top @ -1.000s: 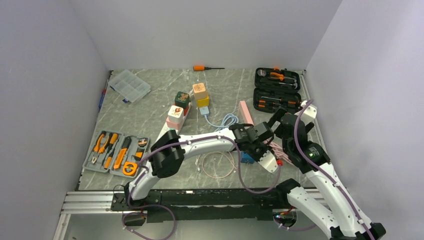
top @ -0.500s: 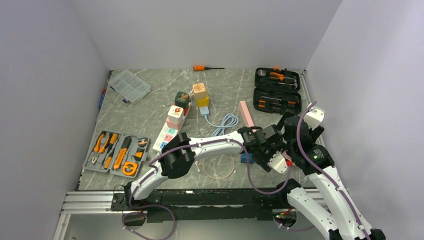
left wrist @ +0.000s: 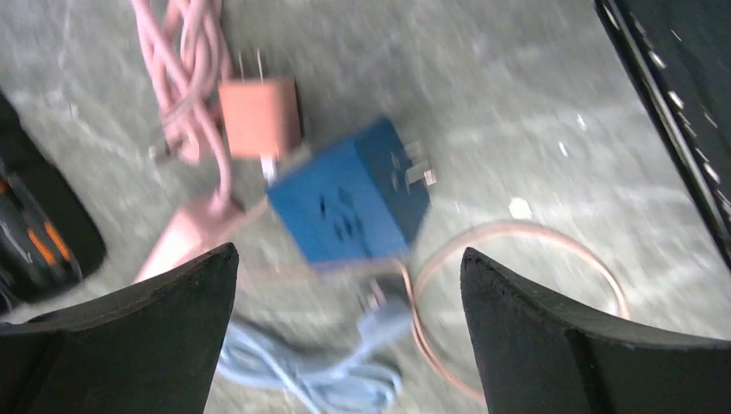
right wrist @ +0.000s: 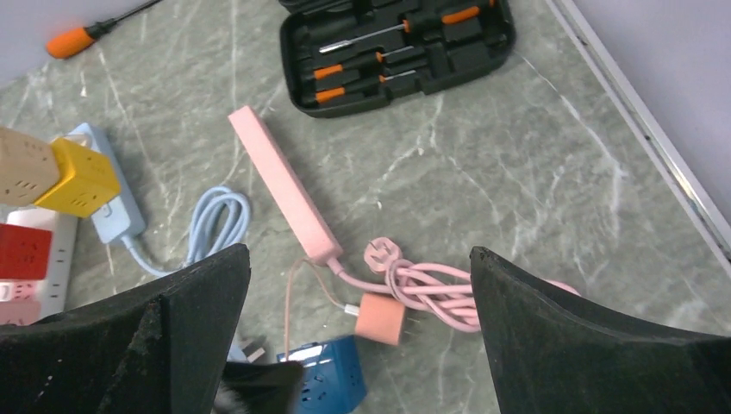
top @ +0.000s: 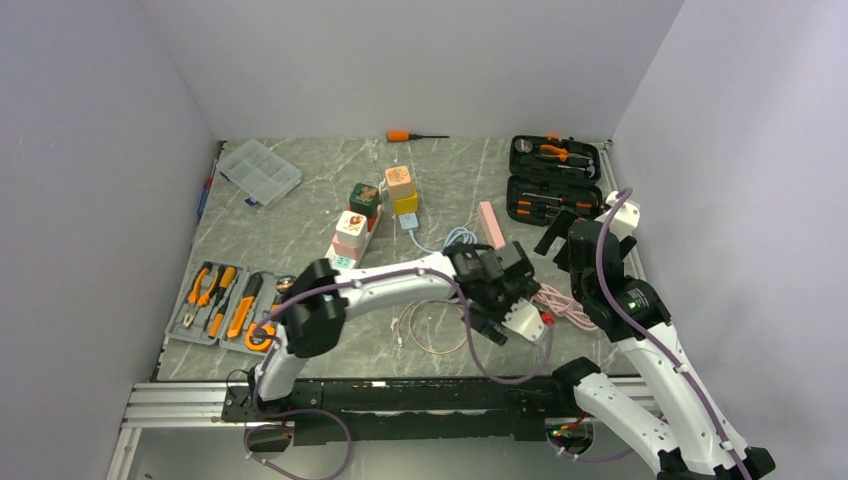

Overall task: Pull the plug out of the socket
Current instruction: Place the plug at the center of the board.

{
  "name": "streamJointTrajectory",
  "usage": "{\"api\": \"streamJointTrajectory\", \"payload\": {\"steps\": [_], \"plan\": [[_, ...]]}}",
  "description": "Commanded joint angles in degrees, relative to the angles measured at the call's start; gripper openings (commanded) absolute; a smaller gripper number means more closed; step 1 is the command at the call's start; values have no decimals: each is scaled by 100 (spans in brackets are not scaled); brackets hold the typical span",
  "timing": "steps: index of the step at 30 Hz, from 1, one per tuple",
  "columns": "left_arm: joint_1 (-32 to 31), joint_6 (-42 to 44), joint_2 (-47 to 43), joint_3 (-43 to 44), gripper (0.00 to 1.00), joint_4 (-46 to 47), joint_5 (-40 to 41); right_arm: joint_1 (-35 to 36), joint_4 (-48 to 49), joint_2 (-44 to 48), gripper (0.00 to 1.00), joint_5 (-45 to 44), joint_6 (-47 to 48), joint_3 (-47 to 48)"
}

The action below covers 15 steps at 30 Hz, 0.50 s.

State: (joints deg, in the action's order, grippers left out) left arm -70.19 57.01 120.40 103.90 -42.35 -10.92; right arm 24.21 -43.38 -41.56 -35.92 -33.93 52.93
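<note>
The blue cube socket (left wrist: 349, 203) lies on the table, and the orange plug (left wrist: 259, 116) lies beside it with its prongs bare, apart from the socket. My left gripper (left wrist: 346, 259) hangs open just above the socket with nothing between its fingers. In the right wrist view the plug (right wrist: 385, 317) and the socket (right wrist: 332, 375) lie below my right gripper (right wrist: 358, 254), which is open, empty and well above the table. In the top view the left wrist (top: 490, 280) hides the socket.
A pink power strip (right wrist: 284, 185) and its bundled pink cord (right wrist: 440, 289) lie right beside the plug. A thin copper-coloured wire loop (top: 432, 330), a light blue cable (right wrist: 220, 220) and a black tool case (right wrist: 396, 52) lie around them. A white strip with cube adapters (top: 345, 250) lies further left.
My left gripper has opened wide, let go of the orange plug and swung back to the left. My right arm has barely moved, its gripper still open.
</note>
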Motion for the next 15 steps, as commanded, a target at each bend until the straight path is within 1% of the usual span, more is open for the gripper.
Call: {"api": "streamJointTrajectory", "payload": {"steps": [1,3,5,7,8,10,12,15], "plan": [[483,-380,-1354,95,99,-1528,-538,23,586,-211,100,615,378,274],[810,-506,-1821,176,99,-2025,-928,31,701,-372,100,976,527,334],[1173,-359,-2242,324,99,-2565,-1255,45,877,-518,100,1214,636,261],[1640,-237,-2698,398,99,-2957,-1604,97,1059,-654,100,1410,694,219],[2008,-199,-2887,357,99,-3095,-1744,132,1128,-792,100,1490,717,216],[2585,-90,-3277,106,99,-3232,-1868,222,1238,-1058,100,1627,756,263],[3131,43,-3600,-217,99,-3190,-1721,319,1404,-1333,100,1778,839,327],[4119,-305,-3774,-420,99,-2756,-1761,439,1662,-1827,100,1966,987,483]]}}
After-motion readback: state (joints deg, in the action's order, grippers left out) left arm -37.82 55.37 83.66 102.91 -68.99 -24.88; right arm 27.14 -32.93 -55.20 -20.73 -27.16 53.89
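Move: The white cube plug on the long white power strip lies about 29 cm to the left of my left hand and 15 cm ahead, roughly at its height; the green cube plug is some 8 cm beyond it, and the yellow plug is 15 cm left and 25 cm ahead of this hand. The blue plug lies 6 cm to its right, slightly lower. From my right hand, the white cube plug is about 45 cm left, 9 cm ahead and 13 cm lower. With fingers still wide open and empty, I sweep my left hand about 24 cm left while lifting it some 20 cm and easing forward, away from the blue plug and towards the white power strip's cube plugs, turning it roughly 25 degrees counter-clockwise. My open right hand follows left by 8 cm and a little forward and down, towards the pink strip, turning about 20 degrees the same way. ##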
